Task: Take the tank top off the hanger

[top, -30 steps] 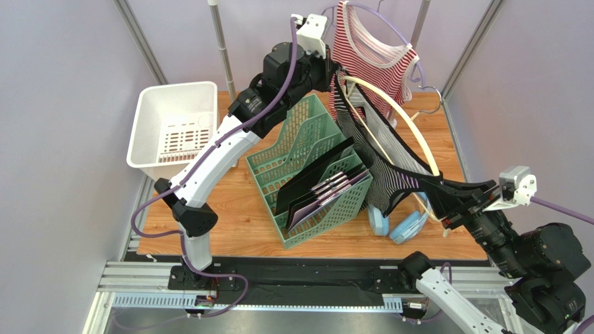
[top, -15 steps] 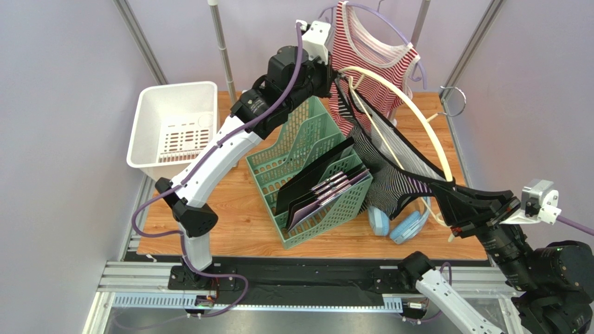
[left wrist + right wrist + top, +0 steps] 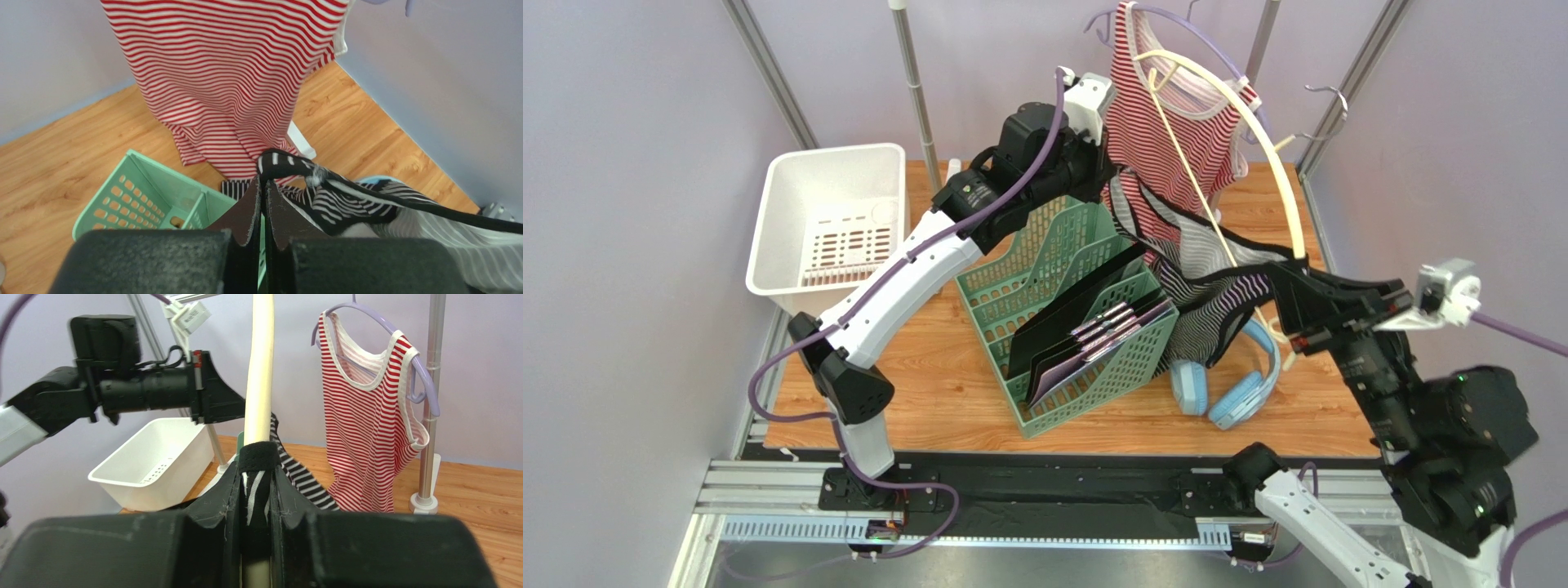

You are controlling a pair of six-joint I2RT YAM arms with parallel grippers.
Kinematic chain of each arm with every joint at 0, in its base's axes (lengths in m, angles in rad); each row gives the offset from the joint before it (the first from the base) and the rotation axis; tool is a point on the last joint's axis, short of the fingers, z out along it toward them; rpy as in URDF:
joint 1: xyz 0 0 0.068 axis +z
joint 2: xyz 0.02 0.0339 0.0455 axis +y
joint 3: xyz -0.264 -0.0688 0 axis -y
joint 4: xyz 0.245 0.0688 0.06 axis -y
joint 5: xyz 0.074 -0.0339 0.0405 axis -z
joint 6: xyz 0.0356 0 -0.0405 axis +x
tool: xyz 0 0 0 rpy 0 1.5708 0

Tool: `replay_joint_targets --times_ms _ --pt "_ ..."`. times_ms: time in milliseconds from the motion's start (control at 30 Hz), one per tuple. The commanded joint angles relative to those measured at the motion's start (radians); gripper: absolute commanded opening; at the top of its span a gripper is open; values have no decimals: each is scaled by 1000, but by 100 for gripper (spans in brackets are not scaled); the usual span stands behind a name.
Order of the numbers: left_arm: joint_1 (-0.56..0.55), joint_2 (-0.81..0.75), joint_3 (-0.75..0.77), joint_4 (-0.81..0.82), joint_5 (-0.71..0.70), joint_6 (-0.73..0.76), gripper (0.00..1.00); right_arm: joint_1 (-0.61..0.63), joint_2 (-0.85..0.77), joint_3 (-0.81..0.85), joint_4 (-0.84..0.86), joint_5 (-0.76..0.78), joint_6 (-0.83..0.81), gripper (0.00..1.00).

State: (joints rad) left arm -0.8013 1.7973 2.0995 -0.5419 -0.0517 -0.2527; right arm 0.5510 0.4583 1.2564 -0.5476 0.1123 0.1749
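Observation:
A black-and-white striped tank top [image 3: 1205, 309] hangs stretched between my two grippers, partly draped over a cream hanger [image 3: 1260, 137] that arcs up toward the back wall. My left gripper [image 3: 1113, 173] is shut on one edge of the tank top [image 3: 344, 197], jaws pressed together [image 3: 264, 184] above the green rack. My right gripper [image 3: 1284, 292] is shut on the lower end of the hanger [image 3: 259, 367], with a black strap of the tank top [image 3: 299, 473] pinched against it between the fingers [image 3: 258, 462].
A red-and-white striped top [image 3: 1173, 116] hangs on a purple hanger [image 3: 380, 318] at the back rail. A green file rack [image 3: 1044, 263] with dark folders stands mid-table, a white basket [image 3: 830, 221] at left, blue headphones [image 3: 1247, 392] at front right.
My right gripper has swung up and inward, tipping the cream hanger up toward the back wall so its hook rose. The tank top bunched lower between the grippers. My left gripper moved lower.

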Motion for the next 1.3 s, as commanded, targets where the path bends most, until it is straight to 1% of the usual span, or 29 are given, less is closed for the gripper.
replay_joint_targets --times_ms 0,67,100,133,200,233,333,467,500,533,567,600,633,667,733,867,967,1267 --pt "10 -98 -10 19 44 4 0 0 117 20 179 78 -37 0" --pt "8 -96 1 -6 46 13 0 0 160 29 195 87 -44 0" --pt "10 -93 20 -13 67 15 2 0 169 29 202 92 -55 0" --pt "10 -87 33 -39 72 13 14 0 181 31 215 95 -57 0" --pt "10 -85 68 -72 98 15 32 0 210 41 206 101 -69 0" --pt "10 -96 71 -90 107 13 47 0 217 49 192 101 -72 0" --pt "8 -142 50 -89 168 -5 61 1 227 43 186 98 -78 0" --pt "8 -197 10 -46 300 -78 62 1 237 35 183 83 -80 0" --pt "8 -206 -13 -26 359 -103 62 0 240 34 184 76 -80 0" --pt "10 -222 -27 34 387 -129 62 0 246 34 181 69 -80 0" --pt "7 -226 -44 71 416 -196 62 0 252 34 181 47 -81 0" --pt "7 -228 -62 104 474 -232 62 0 256 32 181 40 -83 0" --pt "1 -219 -67 168 499 -262 62 0 264 29 181 33 -81 0" --pt "-13 -211 -67 195 518 -313 62 0 266 20 181 30 -80 0" --pt "-36 -185 -55 244 517 -342 62 0 266 6 192 24 -72 0" --pt "-102 -132 -3 263 400 -341 62 0 258 -18 204 4 -58 0" --pt "-114 -93 31 257 351 -350 62 0 244 -22 201 -11 -49 0" --pt "-133 -39 44 303 313 -407 62 1 212 -40 173 -43 -37 0"
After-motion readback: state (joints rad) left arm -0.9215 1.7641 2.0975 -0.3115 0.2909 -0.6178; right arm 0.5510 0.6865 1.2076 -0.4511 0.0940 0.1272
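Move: The left fingers are shut on the black-trimmed strap already pulled off the cream hanger; the other strap, which the left hand goes for next, is pinched against the hanger's end in the right gripper, about 21 cm back, 15 cm to the right and 6 cm up. The green rack stands some 8 cm back, 5 cm left and 30 cm below, and the red top some 18 cm ahead and 8 cm right. From the right hand, the freed strap lies 21 cm ahead and 15 cm left. The left hand opens well and lets go of the freed strap, draws back some 13 cm while rising about 11 cm, then swings right and dips slightly, rolling its left side down and turning clockwise about 25 degrees each, so that its open fingers come just above and ahead of the strap at the right gripper. Meanwhile the right hand, still pinching that strap against the hanger's end, carries hanger and tank top about 7 cm forward, also left and somewhat down, to meet it. ##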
